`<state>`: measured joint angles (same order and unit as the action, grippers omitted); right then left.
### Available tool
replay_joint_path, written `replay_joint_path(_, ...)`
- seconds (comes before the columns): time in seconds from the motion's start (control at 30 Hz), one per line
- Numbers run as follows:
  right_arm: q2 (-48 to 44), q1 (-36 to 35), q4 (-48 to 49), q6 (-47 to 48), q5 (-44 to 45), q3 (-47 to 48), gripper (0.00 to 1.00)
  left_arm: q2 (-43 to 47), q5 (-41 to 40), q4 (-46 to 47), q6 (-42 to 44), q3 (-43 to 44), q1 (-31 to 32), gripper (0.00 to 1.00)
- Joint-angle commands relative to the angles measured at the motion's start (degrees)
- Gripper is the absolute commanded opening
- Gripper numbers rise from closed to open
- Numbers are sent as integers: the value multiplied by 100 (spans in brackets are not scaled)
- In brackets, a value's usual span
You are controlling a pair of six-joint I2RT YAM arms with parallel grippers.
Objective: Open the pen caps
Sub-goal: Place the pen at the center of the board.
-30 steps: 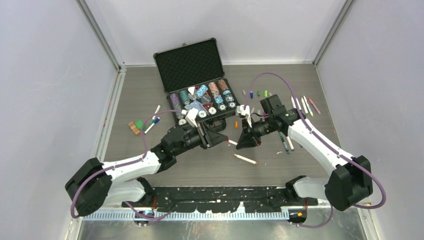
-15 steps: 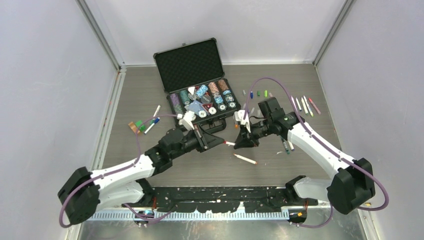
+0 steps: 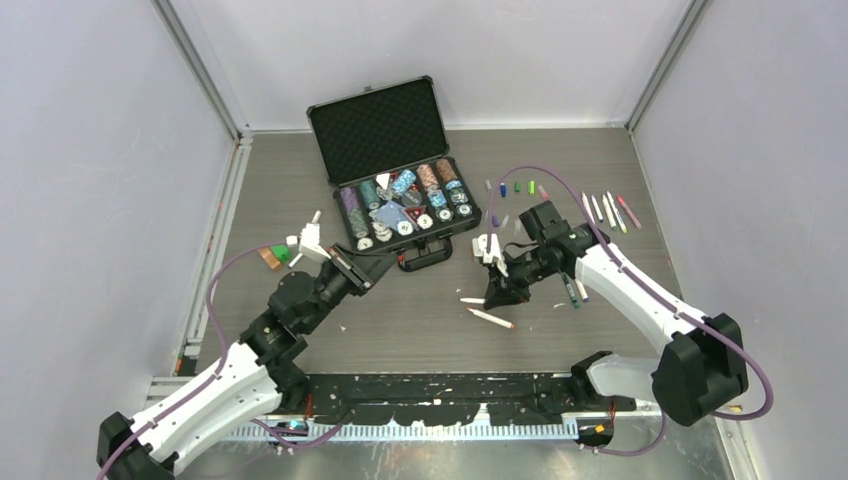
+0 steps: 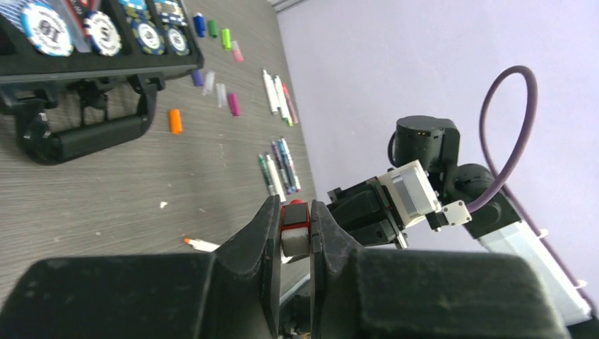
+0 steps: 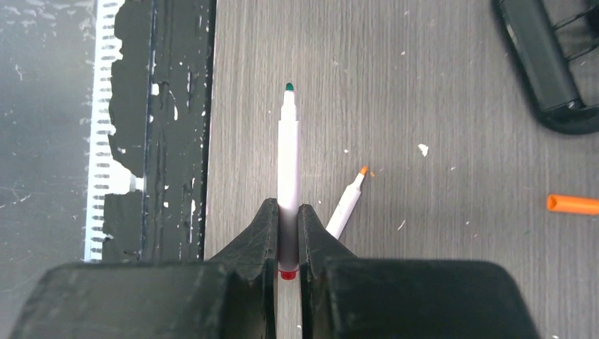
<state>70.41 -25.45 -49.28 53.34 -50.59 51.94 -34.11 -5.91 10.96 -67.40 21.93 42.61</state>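
My left gripper (image 4: 295,212) is shut on a short pen cap (image 4: 295,229), red with a white part, held above the table. From above, the left gripper (image 3: 378,261) hovers near the case handle. The right gripper (image 5: 287,212) is shut on a white pen (image 5: 288,155) with a bare dark tip and a red rear end. That pen (image 3: 471,300) sticks out leftward from the right gripper (image 3: 493,296). A gap separates the two grippers. More pen caps (image 3: 517,187) lie in a row at the back. Another uncapped pen (image 3: 491,318) with an orange tip lies near the front.
An open black case (image 3: 380,130) with poker chips stands at the back centre. An orange cap (image 3: 472,249) lies by its handle. Pens lie at the far right (image 3: 606,210) and beside the right arm (image 3: 570,288). A few pens and caps sit at the left (image 3: 282,252).
The left arm has drawn back to the left with the cap shut in its jaws, parting it from the pen. The right gripper kept the pen and shifted slightly nearer.
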Motion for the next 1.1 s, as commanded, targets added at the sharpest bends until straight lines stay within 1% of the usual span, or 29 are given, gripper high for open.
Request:
replay_joint_path(0.0, 275, 24, -377, 227, 287, 145, 0, 109, -192, -642, 499, 158, -42, 0)
replay_joint_path(0.07, 476, 83, -418, 216, 529, 189, 1, 104, -154, -890, 628, 247, -42, 0)
replay_joint_path(0.17, 668, 141, -313, 44, 790, 187, 0, 125, -91, -1020, 723, 240, -51, 0)
replay_joint_path(0.4, 1146, 146, -69, -155, 1545, 90, 1, 197, -33, -1005, 703, 20, -51, 0)
replay_joint_path(0.53, 1564, 147, 65, -456, 1851, 164, 0, 271, -33, -1007, 706, -60, -59, 0)
replay_joint_path(0.7, 1755, 157, 366, -821, 2167, 158, 1, 311, 5, -984, 700, -148, -60, 0)
replay_joint_path(0.87, 1949, 180, 467, -913, 2347, 126, 5, 191, 125, -831, 652, -232, -60, 0)
replay_joint_path(1.0, 2219, 182, 313, -911, 2439, 237, 8, 63, 218, -705, 619, -254, -60, 0)
replay_joint_path(1.07, 2309, 182, 273, -913, 2448, 269, 11, 25, 243, -661, 614, -252, -60, 0)
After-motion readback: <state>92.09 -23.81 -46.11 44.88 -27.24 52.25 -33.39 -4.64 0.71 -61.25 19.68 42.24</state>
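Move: The uncapped white pen is in the right gripper. Its free spot at the board's centre lies about 4 cm ahead of that hand, 3 cm to its right and 13 cm below. The uncapped orange pen lies 2 cm ahead, straight below. The orange cap is some 17 cm ahead and 4 cm left, the case handle 16 cm ahead and 14 cm left. From the left gripper, still holding the red cap, the spot is level ahead, 23 cm right and 24 cm down. Lower the right gripper about 11 cm to the board, drawing it right and somewhat forward, and tip its fingers some 30 degrees steeper while turning slightly clockwise. Keep the pen pinched as it comes down beside the orange pen, on its far side. Sink the left gripper too, fingers still shut on the red cap. ##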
